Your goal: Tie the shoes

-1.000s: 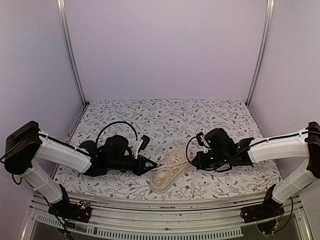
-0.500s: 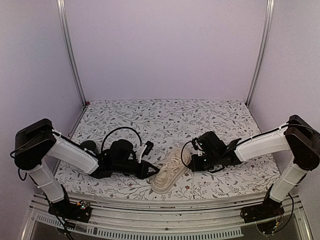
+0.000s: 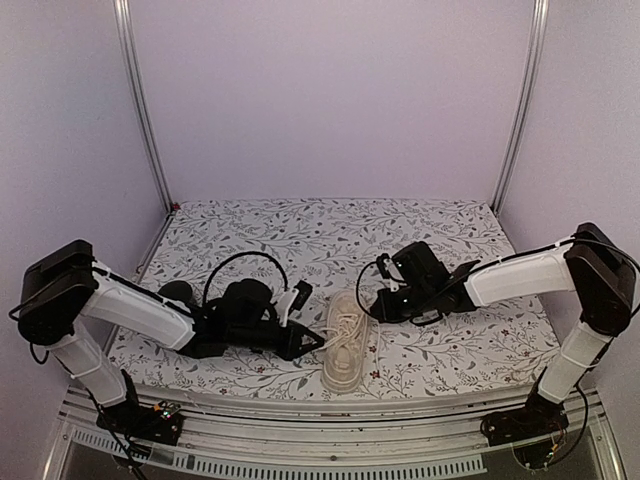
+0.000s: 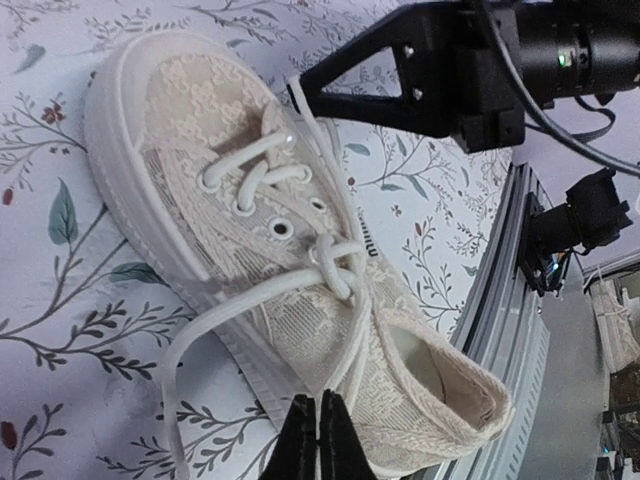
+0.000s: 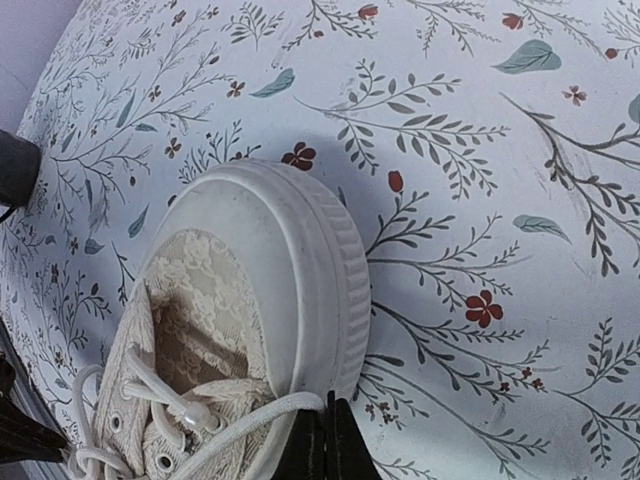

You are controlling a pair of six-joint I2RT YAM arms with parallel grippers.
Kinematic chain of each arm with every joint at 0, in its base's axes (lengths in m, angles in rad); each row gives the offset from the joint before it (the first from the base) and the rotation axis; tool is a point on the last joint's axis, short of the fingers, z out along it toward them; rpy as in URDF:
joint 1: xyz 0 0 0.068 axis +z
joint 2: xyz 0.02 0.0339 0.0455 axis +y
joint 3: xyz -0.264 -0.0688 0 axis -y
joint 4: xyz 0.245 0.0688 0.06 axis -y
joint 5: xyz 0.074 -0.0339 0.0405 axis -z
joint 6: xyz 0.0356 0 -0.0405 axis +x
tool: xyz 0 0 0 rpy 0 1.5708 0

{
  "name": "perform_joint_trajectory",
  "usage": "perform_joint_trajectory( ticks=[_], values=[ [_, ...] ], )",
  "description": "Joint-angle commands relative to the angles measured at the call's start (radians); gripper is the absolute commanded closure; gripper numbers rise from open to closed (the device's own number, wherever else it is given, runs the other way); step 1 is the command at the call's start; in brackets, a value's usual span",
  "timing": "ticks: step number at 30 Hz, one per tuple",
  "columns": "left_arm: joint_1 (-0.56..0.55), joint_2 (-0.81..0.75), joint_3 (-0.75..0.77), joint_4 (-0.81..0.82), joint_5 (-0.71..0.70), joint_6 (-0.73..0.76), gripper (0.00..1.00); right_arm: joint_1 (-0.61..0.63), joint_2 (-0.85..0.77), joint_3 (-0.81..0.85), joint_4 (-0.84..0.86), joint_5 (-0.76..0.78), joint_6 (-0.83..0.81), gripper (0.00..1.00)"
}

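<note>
The cream sneaker [image 3: 345, 350] stands upright on the flowered cloth between my two arms, toe pointing away. My left gripper [image 3: 318, 342] is at its left side, near the heel. In the left wrist view [image 4: 320, 445] it is shut on a pale lace [image 4: 350, 345] that runs from the crossed laces. My right gripper [image 3: 370, 312] is beside the toe. In the right wrist view [image 5: 328, 445] it is shut on the other lace [image 5: 266, 412], next to the shoe's rubber toe cap [image 5: 300, 250]. The shoe [image 4: 230, 180] has a simple crossing at the upper eyelets.
A dark cup [image 3: 178, 293] sits behind the left arm, and shows at the left edge of the right wrist view [image 5: 15, 165]. The table's metal front edge [image 3: 320, 410] lies just behind the heel. Frame posts [image 3: 140, 110] stand at the back corners.
The shoe has turned from a slant to pointing straight away. My right gripper has moved away toward the toe with its lace. My left gripper has shifted slightly right.
</note>
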Motion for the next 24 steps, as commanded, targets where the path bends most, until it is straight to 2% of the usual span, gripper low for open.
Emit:
perform_joint_trajectory(
  ticks=[1, 8, 16, 24],
  values=[
    [-0.010, -0.086, 0.051, -0.073, -0.096, 0.046, 1.00, -0.005, -0.109, 0.000, -0.080, -0.014, -0.130, 0.98],
    [-0.009, -0.094, 0.101, -0.103, -0.084, 0.097, 1.00, 0.030, -0.213, -0.001, -0.154, -0.163, -0.219, 0.98],
    [-0.008, -0.094, 0.097, -0.091, -0.068, 0.091, 1.00, 0.110, -0.151, 0.009, -0.135, -0.209, -0.199, 0.98],
    [-0.009, -0.117, 0.040, -0.069, -0.005, 0.119, 1.00, 0.117, -0.105, 0.033, -0.100, -0.196, -0.148, 0.98]
  ],
)
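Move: The lace knot on the shoe lies about 4 cm right and 3 cm ahead of the left fingers, a couple of centimetres lower. From the right fingers, beside the toe end, the knot is some 6 cm left and 4 cm back; the toe cap is roughly 5 cm left and 3 cm ahead of them, while the heel opening is about 5 cm left and 12 cm back, both slightly lower. Still pinching its lace, the right hand stops pulling out past the toe side and swings up some 6 cm, then back along the shoe towards the heel opening and the left fingers, ending about 8 cm back, 3 cm left and 3 cm higher, turned some 20 degrees counter-clockwise. The left hand keeps its lace pinched too and lifts about 5 cm while edging 2 cm forward and tipping its fingers up slightly, then hangs there, sinking only a little. ##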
